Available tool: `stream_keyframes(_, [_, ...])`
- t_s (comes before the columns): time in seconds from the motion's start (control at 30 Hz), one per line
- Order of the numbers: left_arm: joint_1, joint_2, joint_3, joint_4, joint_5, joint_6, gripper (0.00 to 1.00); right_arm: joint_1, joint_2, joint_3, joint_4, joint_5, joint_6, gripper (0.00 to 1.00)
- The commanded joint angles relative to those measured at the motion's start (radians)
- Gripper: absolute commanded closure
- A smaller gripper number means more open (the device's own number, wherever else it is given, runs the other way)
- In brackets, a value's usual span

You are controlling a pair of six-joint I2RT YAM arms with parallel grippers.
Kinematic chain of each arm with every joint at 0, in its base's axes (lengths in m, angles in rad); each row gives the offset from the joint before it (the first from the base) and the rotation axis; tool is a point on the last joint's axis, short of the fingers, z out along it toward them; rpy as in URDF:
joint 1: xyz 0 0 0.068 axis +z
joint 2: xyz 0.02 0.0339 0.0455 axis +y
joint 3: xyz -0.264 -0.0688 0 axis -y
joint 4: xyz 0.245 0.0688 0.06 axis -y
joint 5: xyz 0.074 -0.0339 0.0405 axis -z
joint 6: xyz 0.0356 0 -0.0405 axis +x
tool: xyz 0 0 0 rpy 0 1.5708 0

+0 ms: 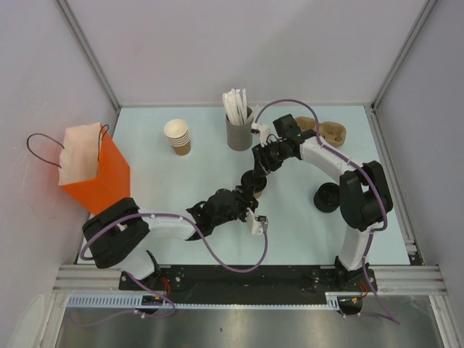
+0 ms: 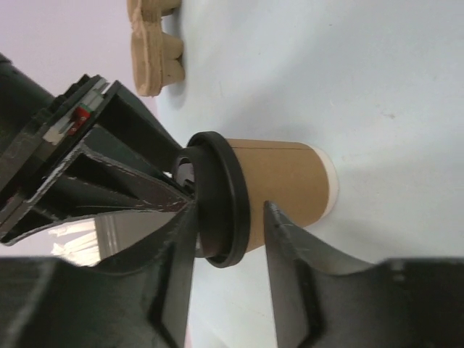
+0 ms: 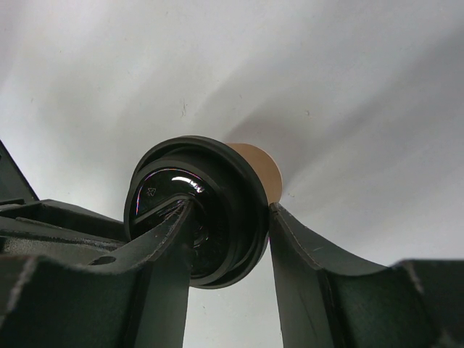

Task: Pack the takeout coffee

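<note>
The takeout coffee is a tan paper cup with a pale base and a black lid, standing mid-table. In the top view both grippers cover it, and only a brown sliver of the cup shows. My left gripper comes in from the near side. One finger lies on the lid's top and the other rests against the cup wall just under the rim. My right gripper reaches down from the far side. One of its fingers sits in the lid's recess and the other presses the outside of the rim.
An orange paper bag with white lining stands open at the left. A stack of nested brown cups and a grey holder of white sticks stand at the back. A cardboard carrier lies back right, with black lids near the right arm.
</note>
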Motion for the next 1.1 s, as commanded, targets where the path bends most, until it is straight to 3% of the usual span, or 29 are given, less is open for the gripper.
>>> stream_keyframes(0.0, [-0.008, 0.029, 0.001, -0.216, 0.091, -0.033, 0.48, -0.013, 0.064, -0.052, -0.071, 0.188, -0.076, 0.53])
stream_keyframes(0.17, [-0.008, 0.02, 0.006, -0.169, 0.065, -0.051, 0.25, -0.013, 0.064, -0.05, -0.069, 0.19, -0.076, 0.53])
stream_keyframes(0.47, [-0.01, -0.027, 0.0, -0.038, -0.007, -0.088, 0.23, -0.012, 0.061, -0.05, -0.069, 0.193, -0.076, 0.54])
stream_keyframes(0.7, [-0.013, -0.102, 0.053, -0.07, -0.082, -0.13, 0.23, -0.009, 0.07, -0.05, -0.063, 0.199, -0.072, 0.54])
stream_keyframes(0.9, [-0.027, -0.176, 0.107, -0.19, -0.119, -0.148, 0.2, -0.012, 0.07, -0.05, -0.06, 0.196, -0.078, 0.53])
stream_keyframes(1.03, [-0.007, -0.207, 0.264, -0.419, -0.142, -0.2, 0.19, -0.019, 0.062, -0.05, -0.063, 0.178, -0.085, 0.53])
stream_keyframes(1.07, [0.001, -0.219, 0.302, -0.54, -0.136, -0.216, 0.19, -0.019, 0.061, -0.05, -0.065, 0.177, -0.087, 0.53])
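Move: The lid on the coffee cup is right at the left hand's fingertips, its middle about 3 cm ahead and 2 cm to the right, at the same height. From the right hand, which has its far rim, the lid's middle lies some 3 cm back, 1 cm left and 1 cm lower. The straw holder stands about 18 cm beyond the lid and 5 cm left of it; the black lid stack is roughly level with it, 26 cm to its right. Coming free of the near rim of the lid, the left fingers spread from under half open to about three quarters while the hand dips some 1.5 cm and pauses low. It then climbs about 7 cm, clear above the lid, drifting slightly left and turning a little counter-clockwise. The right hand stays in place, its fingers still gripping the lid's far rim. ##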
